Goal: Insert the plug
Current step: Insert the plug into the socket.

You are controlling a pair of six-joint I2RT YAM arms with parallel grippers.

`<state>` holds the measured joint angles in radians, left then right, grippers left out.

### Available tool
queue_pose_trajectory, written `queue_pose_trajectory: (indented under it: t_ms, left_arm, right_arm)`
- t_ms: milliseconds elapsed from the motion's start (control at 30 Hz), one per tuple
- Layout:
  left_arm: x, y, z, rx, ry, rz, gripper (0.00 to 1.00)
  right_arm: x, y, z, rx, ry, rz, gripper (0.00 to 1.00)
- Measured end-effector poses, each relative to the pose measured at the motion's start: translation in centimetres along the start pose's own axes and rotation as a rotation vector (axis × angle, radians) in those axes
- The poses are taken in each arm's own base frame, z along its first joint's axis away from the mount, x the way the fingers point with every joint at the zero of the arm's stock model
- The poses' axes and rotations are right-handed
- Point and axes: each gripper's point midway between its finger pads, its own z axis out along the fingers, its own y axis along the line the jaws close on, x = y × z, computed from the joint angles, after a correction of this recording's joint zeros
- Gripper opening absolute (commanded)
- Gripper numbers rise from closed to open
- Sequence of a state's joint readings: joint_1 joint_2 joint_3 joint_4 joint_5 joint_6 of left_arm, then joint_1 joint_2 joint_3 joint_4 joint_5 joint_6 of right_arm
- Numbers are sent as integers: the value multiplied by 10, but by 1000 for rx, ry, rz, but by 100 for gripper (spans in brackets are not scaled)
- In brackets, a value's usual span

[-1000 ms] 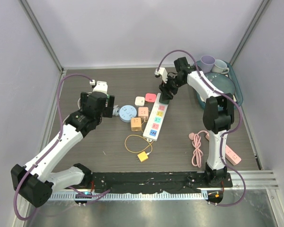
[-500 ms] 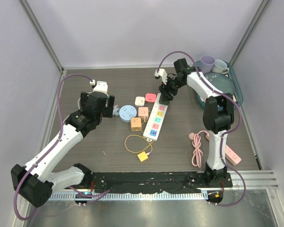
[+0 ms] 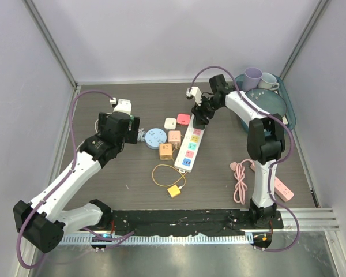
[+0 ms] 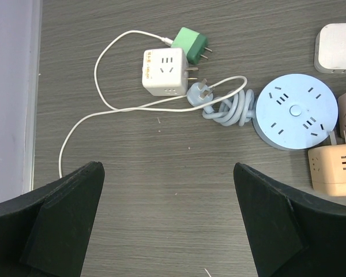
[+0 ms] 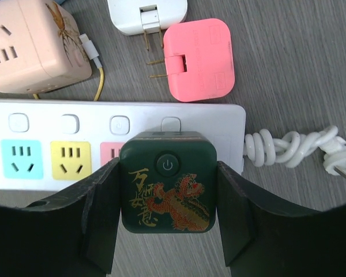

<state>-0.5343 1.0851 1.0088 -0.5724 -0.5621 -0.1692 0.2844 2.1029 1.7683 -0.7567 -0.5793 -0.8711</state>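
Note:
My right gripper (image 5: 168, 176) is shut on the plug (image 5: 168, 182), a dark green cube with a gold and red dragon and a power button. The plug sits over the end socket of the white power strip (image 5: 222, 122), right beside its pink socket. Whether its prongs are inside the socket is hidden. In the top view that gripper (image 3: 200, 119) is at the far end of the strip (image 3: 190, 149). My left gripper (image 4: 168, 196) stands wide open above bare table, with nothing between its fingers; in the top view it is to the left (image 3: 132, 130).
A pink flat adapter (image 5: 199, 60), a white adapter (image 5: 147, 14) and a peach cube (image 5: 34, 46) lie just beyond the strip. Its coiled white cord (image 5: 294, 144) lies to the right. Ahead of the left gripper are a white cube (image 4: 164, 72), green plug (image 4: 189, 43) and blue round socket (image 4: 297, 112).
The right wrist has shifted slightly down while its fingers stay on the plug at the strip's far end. The left arm has not moved.

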Motion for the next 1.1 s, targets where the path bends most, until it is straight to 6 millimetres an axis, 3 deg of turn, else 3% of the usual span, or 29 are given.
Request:
queue_pose_trajectory:
  t_ms: [667, 967, 1100]
  left_arm:
    - [2, -2, 2, 7, -1, 1, 99]
    - [4, -10, 6, 40, -5, 7, 100]
    - [3, -12, 5, 55, -15, 0, 100]
  right_arm:
    - [23, 0, -4, 48, -28, 52, 1]
    - [58, 10, -38, 152, -62, 157, 1]
    - [61, 9, -40, 184, -87, 179, 1]
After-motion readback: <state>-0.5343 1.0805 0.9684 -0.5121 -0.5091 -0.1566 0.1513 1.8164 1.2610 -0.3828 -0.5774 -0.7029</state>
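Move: The strip's far-end socket lies straight under the dark green plug in the right fingers, some 3 cm below that hand. The pink plug is about 7 cm to its left and 1 cm ahead; the white plug lies some 12 cm left, level with it; the peach cube 11 cm left and 7 cm back. From the idle left hand, that socket is roughly 14 cm ahead, 30 cm right and 16 cm below. The dark green plug, still pinched in the right fingers and standing on the strip's far-end socket, is pressed about 1 cm lower at once. Then, slowly at first and faster later, the right hand drags plug and strip end some 7 cm right and 3 cm back, away from the pink plug, turning about 15 degrees clockwise with its grip unchanged. ##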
